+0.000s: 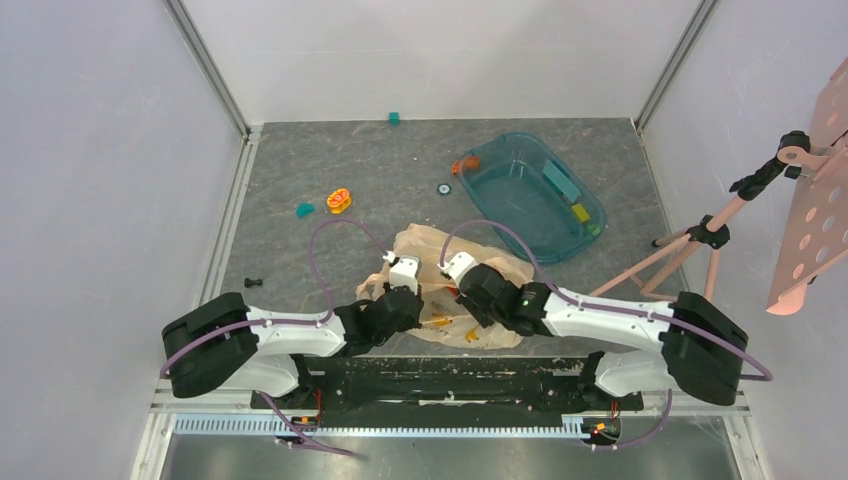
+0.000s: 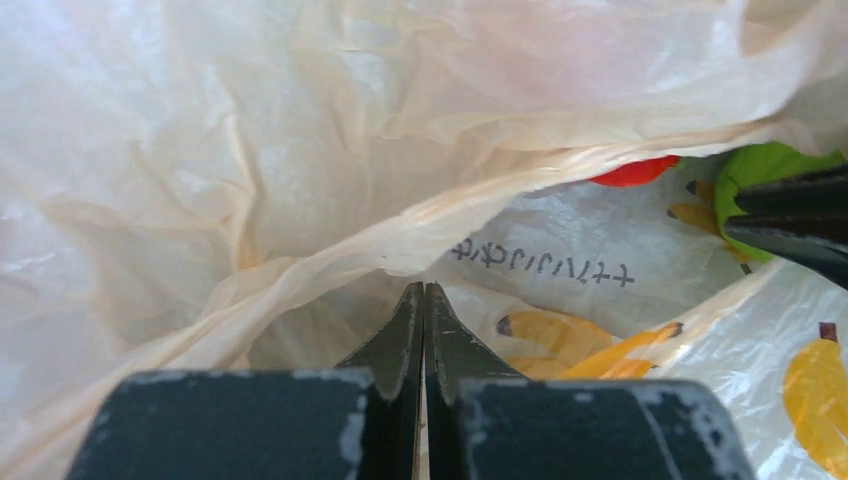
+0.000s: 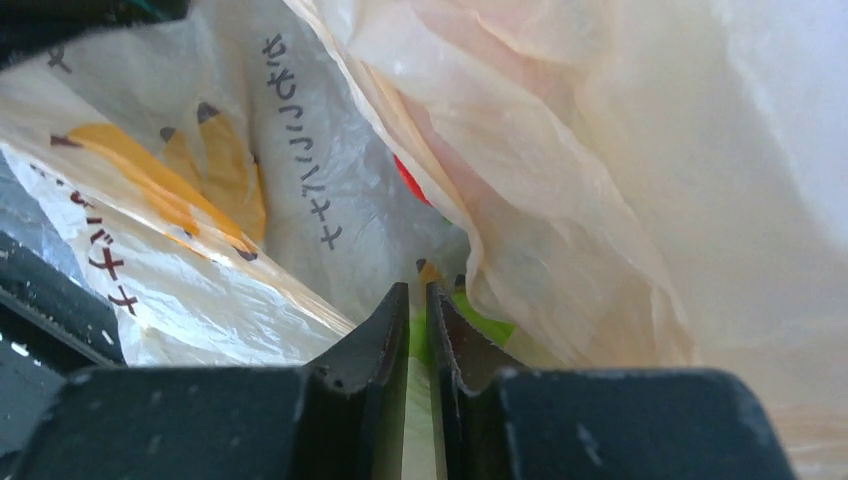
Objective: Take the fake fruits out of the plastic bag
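Note:
The plastic bag [image 1: 430, 245], pale peach with printed yellow bananas, lies crumpled in front of both arms. In the left wrist view its mouth gapes. Inside show a red fruit [image 2: 635, 172] and a green fruit [image 2: 770, 165]. My left gripper [image 2: 424, 292] is shut at the bag's lower rim, with a pale sliver of film between its jaws. My right gripper [image 3: 418, 292] reaches into the mouth, jaws nearly together in front of the green fruit [image 3: 485, 322]. Its dark fingers [image 2: 790, 215] appear at the right of the left wrist view. The red fruit [image 3: 408, 180] peeks from behind a fold.
A teal transparent tub [image 1: 515, 190] holding a few blocks stands at the back right. An orange-yellow ring toy [image 1: 340, 200], teal blocks [image 1: 304, 209] [image 1: 394, 117] and a small black piece [image 1: 252, 283] lie on the grey mat. A pink stand [image 1: 700, 235] leans in at the right.

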`<state>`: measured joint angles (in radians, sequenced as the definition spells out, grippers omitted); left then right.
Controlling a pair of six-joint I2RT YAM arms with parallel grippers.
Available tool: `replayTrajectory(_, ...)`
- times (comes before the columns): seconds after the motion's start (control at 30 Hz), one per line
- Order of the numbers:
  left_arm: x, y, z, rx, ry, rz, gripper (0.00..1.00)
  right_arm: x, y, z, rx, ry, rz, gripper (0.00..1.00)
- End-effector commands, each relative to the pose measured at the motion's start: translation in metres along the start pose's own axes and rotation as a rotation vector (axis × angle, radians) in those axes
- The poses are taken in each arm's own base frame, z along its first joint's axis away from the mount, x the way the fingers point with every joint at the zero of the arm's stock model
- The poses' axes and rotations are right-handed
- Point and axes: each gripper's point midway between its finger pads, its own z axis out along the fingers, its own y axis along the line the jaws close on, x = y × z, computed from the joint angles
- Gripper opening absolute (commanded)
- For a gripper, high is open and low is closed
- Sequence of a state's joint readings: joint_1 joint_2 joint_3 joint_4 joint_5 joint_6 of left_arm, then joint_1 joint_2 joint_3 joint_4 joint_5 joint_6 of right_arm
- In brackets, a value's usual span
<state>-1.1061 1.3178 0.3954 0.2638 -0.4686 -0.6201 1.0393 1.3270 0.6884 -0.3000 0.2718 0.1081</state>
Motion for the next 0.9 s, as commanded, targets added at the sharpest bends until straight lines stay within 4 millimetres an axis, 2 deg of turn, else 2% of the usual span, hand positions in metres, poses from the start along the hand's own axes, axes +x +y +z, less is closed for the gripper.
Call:
replayTrajectory(0.0, -0.018, -0.004, 0.004, -0.004, -0.055, -0.025, 0.02, 0.009, 0.002, -0.009, 0.001, -0.059, 0.085, 0.14)
replayTrajectory(0.23, -0.018, 0.000, 0.007, -0.021, -0.049, -0.030, 0.02, 0.038, 0.016, -0.006, -0.069, -0.153, 0.054, 0.17)
replayTrajectory(0.43, -0.015, 0.005, 0.008, -0.041, -0.034, -0.028, 0.02, 0.045, 0.025, -0.008, -0.104, -0.244, 0.028, 0.22)
replayTrajectory(0.6, -0.010, 0.022, 0.005, -0.122, -0.021, -0.034, 0.02, 0.038, 0.009, -0.013, -0.016, -0.266, 0.056, 0.30)
replayTrajectory(0.77, -0.006, 0.058, -0.009, -0.297, -0.015, -0.072, 0.02, 0.041, -0.014, -0.017, 0.120, -0.219, 0.102, 0.34)
replayTrajectory(0.87, -0.006, 0.080, -0.019, -0.399, -0.016, -0.110, 0.02, 0.042, -0.022, -0.021, 0.171, -0.209, 0.147, 0.46)
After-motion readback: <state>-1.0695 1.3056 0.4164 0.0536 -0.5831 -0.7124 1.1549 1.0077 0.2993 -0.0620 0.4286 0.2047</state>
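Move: The near rim of the bag mouth, which the right gripper goes for, lies about 4 cm back, 4 cm right and 3 cm below it. The green fruit is about 2 cm right of the right gripper, level fore and aft, and 2 cm below; the red fruit is some 3 cm ahead, 2 cm left and 3 cm below. From the left gripper the same rim is about 4 cm back, 12 cm right and slightly lower. Draw the right gripper back about 5 cm, down and a little right, away from the green and red fruits to the bag's near rim, then ease it slightly forward, right and up while opening the fingers to almost half. Late on, sweep the still-shut left gripper about 4.5 cm left and slightly down along the bag mouth, turning it some 10 degrees counter-clockwise. ##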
